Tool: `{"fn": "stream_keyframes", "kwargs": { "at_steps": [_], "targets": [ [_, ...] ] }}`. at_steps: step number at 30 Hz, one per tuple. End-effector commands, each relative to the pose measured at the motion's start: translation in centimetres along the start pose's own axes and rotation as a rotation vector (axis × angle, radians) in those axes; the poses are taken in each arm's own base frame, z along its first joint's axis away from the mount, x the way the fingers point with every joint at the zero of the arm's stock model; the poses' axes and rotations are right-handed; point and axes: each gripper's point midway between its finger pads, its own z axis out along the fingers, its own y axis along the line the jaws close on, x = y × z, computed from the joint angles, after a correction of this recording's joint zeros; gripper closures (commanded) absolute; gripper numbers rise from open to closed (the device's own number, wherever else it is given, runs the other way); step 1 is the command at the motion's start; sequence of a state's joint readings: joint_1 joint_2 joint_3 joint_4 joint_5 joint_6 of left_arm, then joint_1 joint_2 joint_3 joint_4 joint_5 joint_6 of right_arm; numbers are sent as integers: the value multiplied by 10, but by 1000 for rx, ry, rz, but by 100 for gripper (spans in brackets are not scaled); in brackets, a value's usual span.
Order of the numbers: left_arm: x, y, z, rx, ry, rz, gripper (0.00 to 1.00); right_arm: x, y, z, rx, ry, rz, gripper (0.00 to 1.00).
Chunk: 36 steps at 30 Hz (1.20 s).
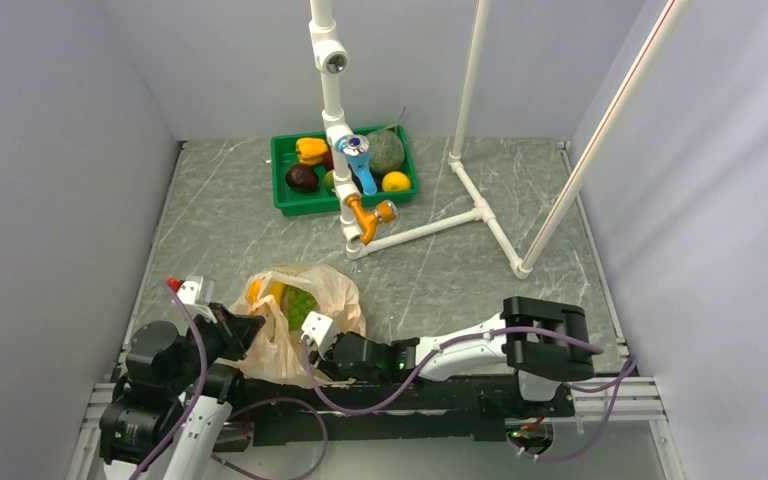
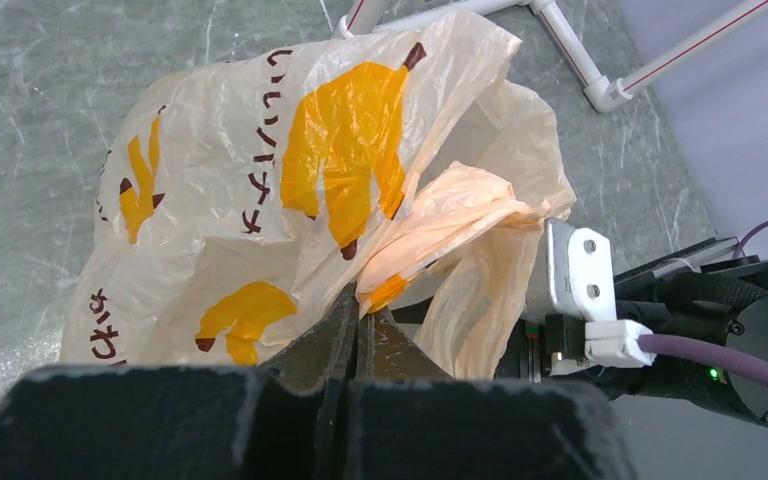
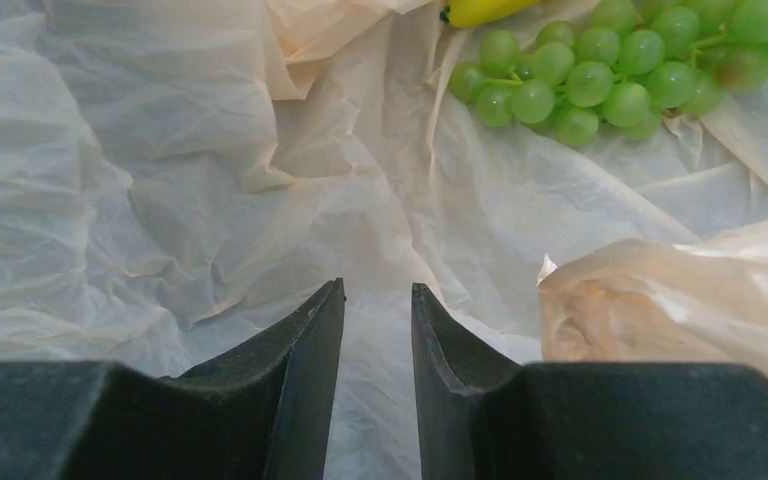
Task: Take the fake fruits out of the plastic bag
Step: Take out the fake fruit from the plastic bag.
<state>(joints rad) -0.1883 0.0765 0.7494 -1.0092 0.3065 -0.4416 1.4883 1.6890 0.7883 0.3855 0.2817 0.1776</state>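
Observation:
The peach-beige plastic bag (image 1: 295, 315) with yellow banana prints lies on the table near the front left. My left gripper (image 2: 365, 305) is shut on a twisted fold of the bag (image 2: 290, 180) at its near edge. My right gripper (image 3: 377, 292) is open with its tips inside the bag's mouth, over bare bag film (image 3: 160, 180). A green grape bunch (image 3: 610, 70) lies inside the bag ahead and to the right of the right gripper, also seen from above (image 1: 300, 300). A yellow fruit (image 3: 480, 10) shows just beyond the grapes.
A green tray (image 1: 290, 203) at the back holds a netted melon (image 1: 387, 152), a yellow-orange pepper (image 1: 311, 150), a dark maroon fruit (image 1: 302, 177) and an orange one (image 1: 396, 181). A white pipe frame (image 1: 480, 200) stands on the table behind the bag.

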Motion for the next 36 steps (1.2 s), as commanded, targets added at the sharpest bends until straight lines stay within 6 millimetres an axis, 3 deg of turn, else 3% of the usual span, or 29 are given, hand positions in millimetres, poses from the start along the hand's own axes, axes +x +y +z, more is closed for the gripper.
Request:
{"fn": "stream_keyframes", "kwargs": {
  "at_steps": [1, 7, 10, 13, 19, 23, 31, 36],
  "targets": [
    [-2, 0, 1, -4, 10, 16, 100, -35, -9, 1, 41, -85, 60, 64],
    [3, 2, 6, -1, 30, 11, 100, -89, -51, 1, 104, -198, 189, 51],
    [5, 3, 10, 2, 30, -2, 100, -108, -70, 12, 158, -226, 236, 46],
    [6, 6, 11, -12, 33, -9, 100, -115, -72, 31, 178, -220, 226, 40],
    [9, 8, 11, -21, 39, -18, 100, -110, -87, 62, 267, -191, 194, 10],
    [11, 9, 11, -23, 42, -21, 100, -109, -111, 76, 350, -188, 203, 1],
    [12, 8, 15, -11, 66, -10, 100, -88, -141, 115, 430, -137, 142, 1],
    [10, 8, 17, -12, 61, -5, 100, -62, -146, 135, 447, -88, 142, 2]
  ]
}}
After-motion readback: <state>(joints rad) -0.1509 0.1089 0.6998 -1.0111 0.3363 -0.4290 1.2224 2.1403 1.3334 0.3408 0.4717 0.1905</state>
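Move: The green grapes lie in the bag about 13 cm ahead of the right hand, 6 cm to its left and 5 cm lower. Beside them the banana is some 4 cm farther left and 2 cm farther out, while the bag's far rim stands roughly 19 cm ahead of the right hand, 4 cm left and 3 cm higher. From the left hand, which pinches the bag, the grapes are about 10 cm ahead, 5 cm right and 20 cm below. The right hand swings forward through the bag by about 18 cm and some 7 cm left, first rising nearly 8 cm and then sinking back to around its starting height over the grapes, while its fingers spread from a third open to fully open and its wrist turns about 25 degrees clockwise. The left fingers keep their pinch on the bag and sink about 2 cm. ##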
